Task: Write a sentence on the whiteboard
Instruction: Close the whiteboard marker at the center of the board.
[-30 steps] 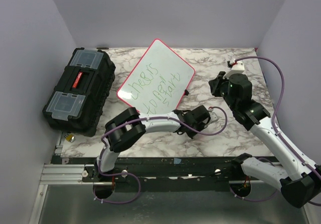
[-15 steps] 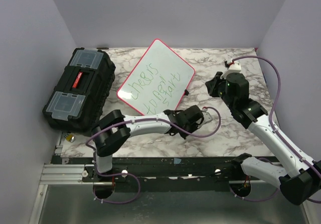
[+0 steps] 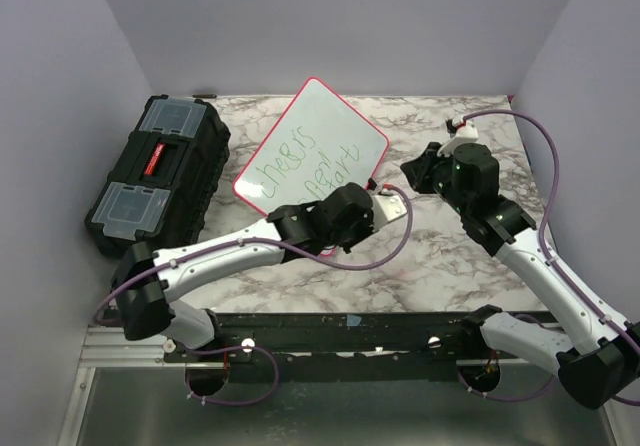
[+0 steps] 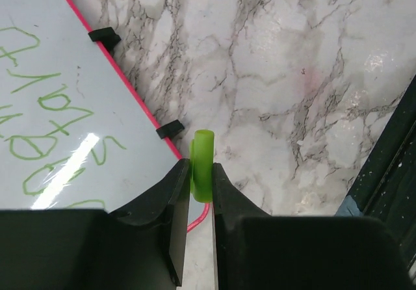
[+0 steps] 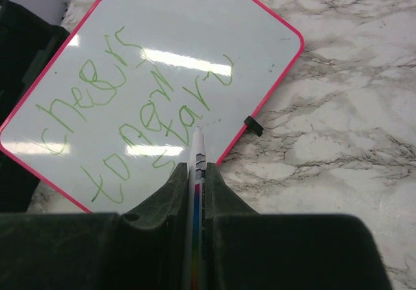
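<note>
The whiteboard [image 3: 335,116] lies tilted on the marble table, pink-rimmed, with the green sentence [image 3: 300,166] in three lines starting "cheers". My left gripper [image 3: 388,201] hovers by the board's front corner, shut on a green marker cap [image 4: 202,163]. In the left wrist view the whiteboard [image 4: 65,23] edge and a black clip foot [image 4: 170,130] lie just ahead of the cap. My right gripper [image 3: 415,174] is shut on a white marker [image 5: 197,157], whose tip points at the whiteboard [image 5: 195,23] near the last word of the sentence [image 5: 130,101].
A black toolbox [image 3: 160,181] with clear lid compartments stands left of the board, close to its left edge. Grey walls close in the table on three sides. Purple cables trail from both arms.
My left arm has stretched out, carrying the cap from the front middle of the table up to the board's front corner. The right gripper has shifted slightly left toward the board.
</note>
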Controlling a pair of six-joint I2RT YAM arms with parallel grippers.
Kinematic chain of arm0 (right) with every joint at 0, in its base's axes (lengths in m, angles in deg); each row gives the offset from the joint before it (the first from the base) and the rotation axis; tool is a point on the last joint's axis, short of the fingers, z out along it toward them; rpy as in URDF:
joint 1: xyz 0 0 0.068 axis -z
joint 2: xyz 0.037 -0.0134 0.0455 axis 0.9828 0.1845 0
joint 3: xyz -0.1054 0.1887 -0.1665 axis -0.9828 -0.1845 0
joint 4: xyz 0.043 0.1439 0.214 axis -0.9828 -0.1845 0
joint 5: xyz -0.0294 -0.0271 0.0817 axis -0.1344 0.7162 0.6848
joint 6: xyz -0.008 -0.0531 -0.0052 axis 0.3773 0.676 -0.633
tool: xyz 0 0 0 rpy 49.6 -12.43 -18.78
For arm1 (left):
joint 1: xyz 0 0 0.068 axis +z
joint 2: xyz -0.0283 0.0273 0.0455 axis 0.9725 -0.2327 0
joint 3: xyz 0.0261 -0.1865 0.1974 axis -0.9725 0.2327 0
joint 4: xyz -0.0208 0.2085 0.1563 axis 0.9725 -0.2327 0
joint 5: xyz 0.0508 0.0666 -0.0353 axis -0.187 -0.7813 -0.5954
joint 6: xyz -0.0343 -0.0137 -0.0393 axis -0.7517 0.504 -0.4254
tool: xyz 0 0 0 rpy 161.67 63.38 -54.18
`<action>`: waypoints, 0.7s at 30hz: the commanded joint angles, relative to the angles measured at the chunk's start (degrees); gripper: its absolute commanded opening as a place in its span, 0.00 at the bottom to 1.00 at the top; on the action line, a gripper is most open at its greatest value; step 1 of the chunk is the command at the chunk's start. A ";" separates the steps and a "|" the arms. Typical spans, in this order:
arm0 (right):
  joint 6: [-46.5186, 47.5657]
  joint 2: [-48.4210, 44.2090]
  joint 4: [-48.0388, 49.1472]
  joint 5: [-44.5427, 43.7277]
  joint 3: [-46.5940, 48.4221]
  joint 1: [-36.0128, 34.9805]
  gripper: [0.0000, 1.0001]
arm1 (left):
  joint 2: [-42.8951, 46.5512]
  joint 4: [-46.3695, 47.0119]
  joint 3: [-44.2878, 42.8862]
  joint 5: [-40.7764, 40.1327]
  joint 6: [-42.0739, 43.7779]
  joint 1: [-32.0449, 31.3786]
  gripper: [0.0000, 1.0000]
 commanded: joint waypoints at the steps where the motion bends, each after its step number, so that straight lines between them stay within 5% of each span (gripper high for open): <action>1: -1.23 -0.89 -1.08 3.74 -0.17 -0.23 0.01 | 10.19 5.18 8.47 6.38 7.57 2.98 0.00; 10: -0.82 1.43 -1.32 7.07 2.26 -0.24 0.01 | 24.91 2.46 11.97 17.43 4.98 13.22 0.00; 21: -0.75 2.22 5.74 31.62 3.11 -0.29 0.01 | 37.41 6.67 18.97 26.85 4.97 20.91 0.00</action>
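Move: The whiteboard's middle lies about 23 cm ahead of the left hand, 10 cm left and 17 cm below; its near corner is level, 7 cm left, with a black clip 7 cm ahead and 2 cm left. The marker in the right fingers is some 12 cm ahead of the left hand, 10 cm right and 9 cm higher. From the right hand, the green cap in the left fingers is roughly 11 cm back, 12 cm left, 9 cm below. Left hand raises the cap some 15 cm up-left over the whiteboard; right swings the marker 5 cm left. ##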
